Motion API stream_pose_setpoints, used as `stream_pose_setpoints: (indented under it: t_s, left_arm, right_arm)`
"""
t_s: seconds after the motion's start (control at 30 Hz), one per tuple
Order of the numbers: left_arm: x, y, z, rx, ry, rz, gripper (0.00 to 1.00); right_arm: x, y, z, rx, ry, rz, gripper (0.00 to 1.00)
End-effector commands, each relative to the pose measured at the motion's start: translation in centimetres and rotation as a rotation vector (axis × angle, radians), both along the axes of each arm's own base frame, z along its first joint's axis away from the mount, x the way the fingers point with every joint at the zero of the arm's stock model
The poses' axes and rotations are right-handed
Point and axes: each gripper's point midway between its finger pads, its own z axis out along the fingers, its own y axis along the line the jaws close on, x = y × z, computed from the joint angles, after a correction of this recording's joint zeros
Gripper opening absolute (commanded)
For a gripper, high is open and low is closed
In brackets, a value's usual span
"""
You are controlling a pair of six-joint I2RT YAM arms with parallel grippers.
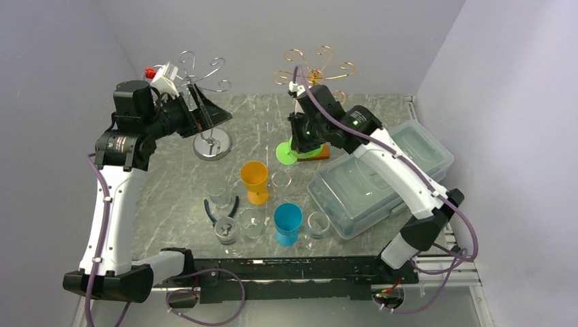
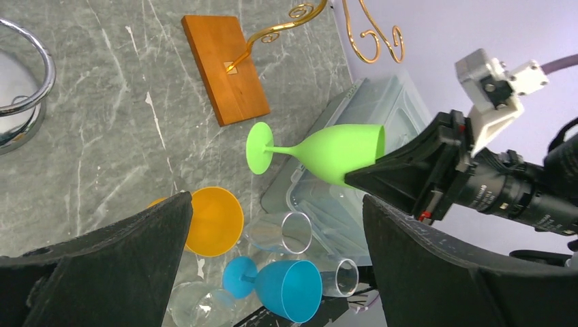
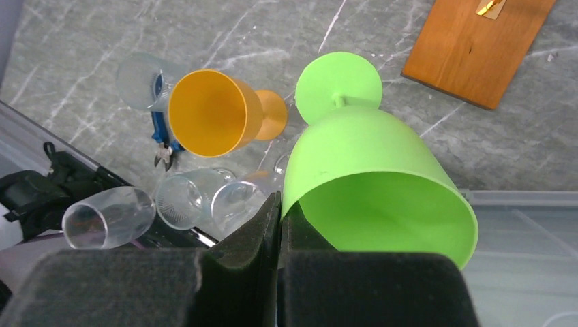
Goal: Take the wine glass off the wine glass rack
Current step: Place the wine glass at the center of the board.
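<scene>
A lime-green wine glass is held tilted in the air and off the rack, its round foot above the table near the wooden base of the gold wire wine glass rack. My right gripper is shut on the glass's rim, one finger inside the bowl and one outside. From the left wrist view the same green glass shows with the right gripper's fingers on its rim. My left gripper is open and empty, raised beside the chrome rack. No glass hangs on either rack.
An orange goblet, a blue goblet and several clear glasses stand in the middle of the table. Blue-handled pliers lie among them. A clear lidded plastic box sits on the right. The chrome rack's base is at left.
</scene>
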Motion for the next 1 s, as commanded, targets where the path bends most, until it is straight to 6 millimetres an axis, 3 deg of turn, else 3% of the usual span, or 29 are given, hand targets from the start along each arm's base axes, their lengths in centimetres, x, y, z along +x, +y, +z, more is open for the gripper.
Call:
stream_pose_setpoints:
  t_s: [0.0, 0.43, 0.97]
  left_arm:
    - [-0.1, 0.1, 0.3, 0.024, -0.04, -0.002, 0.99]
    - [-0.1, 0.5, 0.1, 0.051, -0.043, 0.005, 0.99]
    - [-2.1, 3.3, 0.8, 0.188, -0.124, 0.117, 1.0]
  right_arm:
    - [1.1, 0.8, 0.3, -0.043, -0.044, 0.031, 0.0]
    - [2.6, 2.4, -1.7, -0.155, -0.028, 0.089, 0.0]
    - [4.2, 5.2, -3.7, -0.206, 0.013, 0.144, 0.0]
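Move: The right hand holds the green wine glass by its rim, bound seemingly for the open table about 8 cm ahead, 9 cm left and some 30 cm below it. The orange glass stands about 12 cm left and 4 cm back; a clear glass about 5 cm left and 3 cm back; the gold rack's wooden base lies about 17 cm ahead and 4 cm right. From the left hand, that open spot is about 6 cm ahead, 16 cm right and 39 cm down. Down, left and forward in nearly equal parts, about 8 cm in all, the right hand carries the green glass towards the open table beyond the orange glass, its sinking briefly halting midway. The wrist rolls some 10–15 degrees, pointing the fingers more steeply down, and the shut fingers keep their pinch on the rim. The empty left hand, fingers open, later eases about 2 cm left, away from the glass. ##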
